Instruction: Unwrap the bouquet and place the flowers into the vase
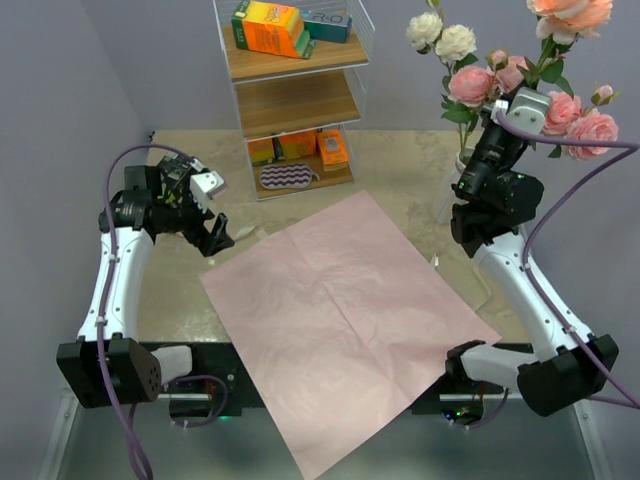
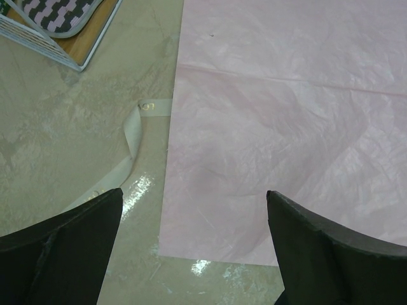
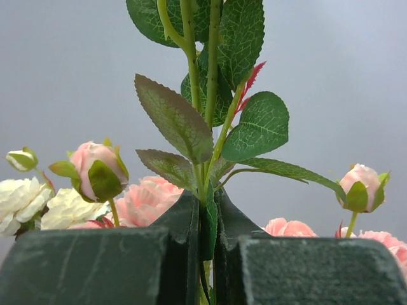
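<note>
The bouquet's pink sheet (image 1: 345, 315) lies unwrapped, spread flat across the table. Flowers stand at the back right: pink roses (image 1: 578, 122), cream-white blooms (image 1: 441, 36) and a peach one (image 1: 570, 12). The white vase (image 1: 447, 203) beneath them is mostly hidden behind my right arm. My right gripper (image 3: 207, 213) is raised among the blooms and shut on a green leafy stem (image 3: 191, 57). My left gripper (image 1: 217, 240) hangs open and holds nothing, low over the sheet's left corner (image 2: 191, 241). A cream ribbon (image 2: 133, 136) lies just beside that corner.
A wire-and-wood shelf rack (image 1: 295, 90) stands at the back centre with orange and green boxes (image 1: 270, 27) and a striped pouch (image 1: 288, 176). The pink sheet overhangs the table's near edge between the two arm bases.
</note>
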You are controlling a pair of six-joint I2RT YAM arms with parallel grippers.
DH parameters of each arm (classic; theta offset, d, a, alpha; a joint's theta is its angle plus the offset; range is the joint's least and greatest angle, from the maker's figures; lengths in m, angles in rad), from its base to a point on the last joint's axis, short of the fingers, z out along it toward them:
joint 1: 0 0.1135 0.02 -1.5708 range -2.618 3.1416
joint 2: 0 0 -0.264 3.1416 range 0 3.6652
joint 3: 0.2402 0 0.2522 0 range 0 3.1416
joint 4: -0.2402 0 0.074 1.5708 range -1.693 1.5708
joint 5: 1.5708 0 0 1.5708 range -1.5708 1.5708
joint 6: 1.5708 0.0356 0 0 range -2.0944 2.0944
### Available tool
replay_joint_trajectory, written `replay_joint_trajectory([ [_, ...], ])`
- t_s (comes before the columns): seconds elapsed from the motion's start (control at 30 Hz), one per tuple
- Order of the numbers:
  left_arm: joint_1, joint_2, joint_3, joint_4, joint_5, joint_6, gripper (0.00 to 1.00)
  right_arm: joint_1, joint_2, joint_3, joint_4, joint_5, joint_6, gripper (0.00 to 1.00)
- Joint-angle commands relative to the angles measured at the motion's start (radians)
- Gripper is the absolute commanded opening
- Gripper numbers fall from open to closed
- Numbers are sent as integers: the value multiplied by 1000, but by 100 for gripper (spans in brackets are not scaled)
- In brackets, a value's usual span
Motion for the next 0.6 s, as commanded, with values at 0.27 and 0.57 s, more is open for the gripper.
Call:
replay_joint_trajectory([
  [0.27,9,80,68,16,19,46,99,-112,110,30,234,16,181,0],
  [0.57,9,138,115,10,38,43,100,-142,179,-18,299,31,215,0],
])
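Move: The right gripper already holds the peach-pink flower upright by its stem, high above the table. The vase stands roughly 10 cm ahead of this hand and 3 cm to its left, its middle some 44 cm below. Nearly level with the hand are the white roses, about 10 cm ahead and 12 cm left, and the right-hand pink roses, about 10 cm right and 2 cm back. From the left hand, the vase lies about 16 cm ahead and 55 cm right, 8 cm lower. Keep the right fingers shut on the stem and carry the flower forward about 4.5 cm and 3 cm to the right, in among the standing roses, sinking 2.5 cm towards the vase, mostly late on. Tilt the hand some 10 degrees meanwhile, fingertips upward and left side rising. Ease the open, empty left gripper forward about 2.5 cm, dipping slightly at first. ##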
